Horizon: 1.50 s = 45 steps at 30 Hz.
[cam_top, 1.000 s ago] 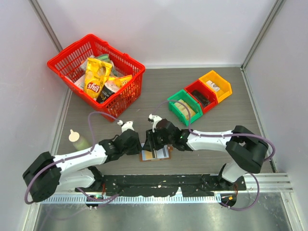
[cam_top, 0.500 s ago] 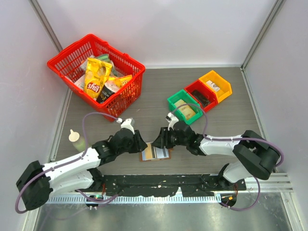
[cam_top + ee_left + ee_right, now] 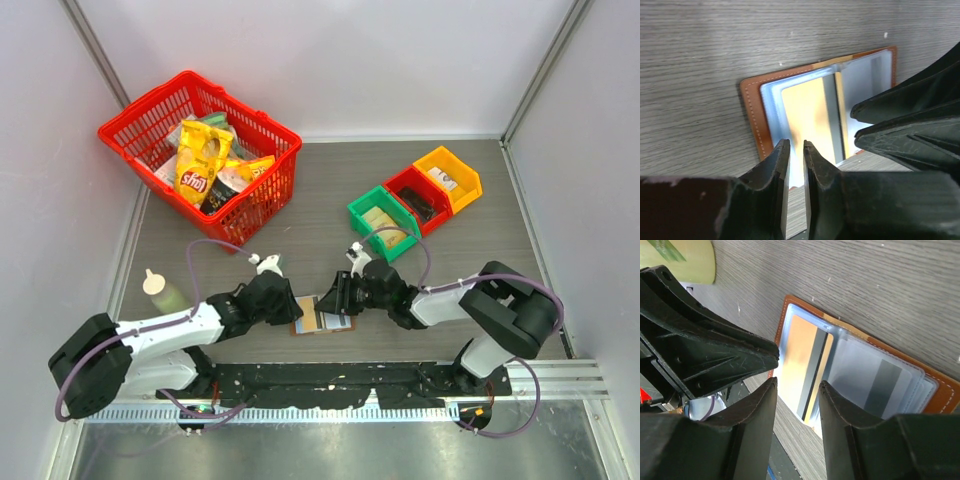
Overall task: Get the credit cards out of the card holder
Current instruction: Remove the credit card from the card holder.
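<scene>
The card holder [image 3: 322,316] lies open and flat on the table between my two grippers, brown leather rim [image 3: 751,102] around pale blue-grey clear sleeves. A tan credit card [image 3: 807,107] sits in its left sleeve [image 3: 799,357]; a sleeve on the other panel shows a grey stripe [image 3: 883,382]. My left gripper [image 3: 796,145] hovers over the holder's near left edge, jaws only a narrow slit apart with nothing between them. Facing it from the right, my right gripper [image 3: 797,384] is open over the same tan card, nothing held. The two grippers [image 3: 297,307] [image 3: 337,297] almost touch.
A red basket [image 3: 130,126] with yellow snack bags [image 3: 200,160] stands at the back left. Green [image 3: 362,208], red [image 3: 400,180] and orange [image 3: 455,160] bins sit in a row at the back right. A small bottle [image 3: 160,291] stands at the left.
Both grippers have closed in on the card holder again from either side. The left jaws have narrowed. The holder stays where it was.
</scene>
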{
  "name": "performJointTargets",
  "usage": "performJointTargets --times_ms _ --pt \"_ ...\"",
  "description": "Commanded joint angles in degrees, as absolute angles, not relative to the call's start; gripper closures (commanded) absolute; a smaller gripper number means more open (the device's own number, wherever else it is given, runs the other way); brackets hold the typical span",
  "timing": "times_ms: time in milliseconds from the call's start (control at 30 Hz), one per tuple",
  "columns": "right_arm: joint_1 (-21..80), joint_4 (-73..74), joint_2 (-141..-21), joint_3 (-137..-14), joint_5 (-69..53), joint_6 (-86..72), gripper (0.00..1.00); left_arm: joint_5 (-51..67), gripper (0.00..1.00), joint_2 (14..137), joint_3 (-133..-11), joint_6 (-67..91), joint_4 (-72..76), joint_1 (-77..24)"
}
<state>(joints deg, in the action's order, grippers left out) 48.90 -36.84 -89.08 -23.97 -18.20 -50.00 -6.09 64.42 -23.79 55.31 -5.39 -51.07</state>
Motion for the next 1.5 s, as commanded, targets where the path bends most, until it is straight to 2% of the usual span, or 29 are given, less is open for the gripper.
performJointTargets --times_ms 0,267,600,700,900,1133,1467 --pt "48.7 -41.6 -90.0 -23.5 -18.6 -51.1 0.57 -8.2 0.84 65.1 -22.5 56.2 -3.9 -51.3" --pt "48.7 -41.2 -92.5 -24.3 -19.9 -51.1 0.58 -7.8 0.92 67.6 -22.5 56.6 -3.5 -51.3" --pt "48.7 -55.2 -97.2 -22.6 -24.8 -55.4 0.67 -8.3 0.94 68.2 -22.7 56.7 -4.0 -51.3" --pt "48.7 -57.6 -99.1 -22.5 -25.4 -56.5 0.67 -8.3 1.0 68.4 -22.8 56.6 -4.2 -51.3" --pt "48.8 -66.3 -103.2 -23.2 -28.0 -59.8 0.68 -7.5 1.0 69.5 -23.4 56.3 -4.0 -51.3" --pt "48.9 -68.1 -104.7 -23.6 -29.6 -60.2 0.69 -8.3 1.0 70.0 -23.6 55.7 -5.4 -51.3" --pt "44.7 -72.2 -104.1 -19.8 -33.0 -61.3 0.79 -11.4 1.0 69.6 -24.6 55.7 -10.5 -51.2"
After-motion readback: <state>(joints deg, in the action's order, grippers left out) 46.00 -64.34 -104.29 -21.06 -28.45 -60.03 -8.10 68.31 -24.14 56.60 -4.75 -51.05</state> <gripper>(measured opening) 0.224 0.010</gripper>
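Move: The yellow-and-grey credit card in the holder's left half has its middle about 3 cm left of the right hand, 1 cm back and 2 cm below. The empty sleeves of the right half lie some 3 cm to that hand's right, 1 cm back, and the green box 12 cm right and 19 cm ahead. From the left hand the sleeve edge is straight below by about 2 cm; the card is 3 cm right, 1 cm ahead. The card's spine-side edge is worked up by the right hand, which dips about 1.5 cm, pushes left some 2 cm and rises again by about 1 cm, rolling some 10 degrees as its fingers half close around that edge, one in front, one behind. The left hand sinks about 1.5 cm and shuts its fingers at the sleeve's left edge, then holds there. ##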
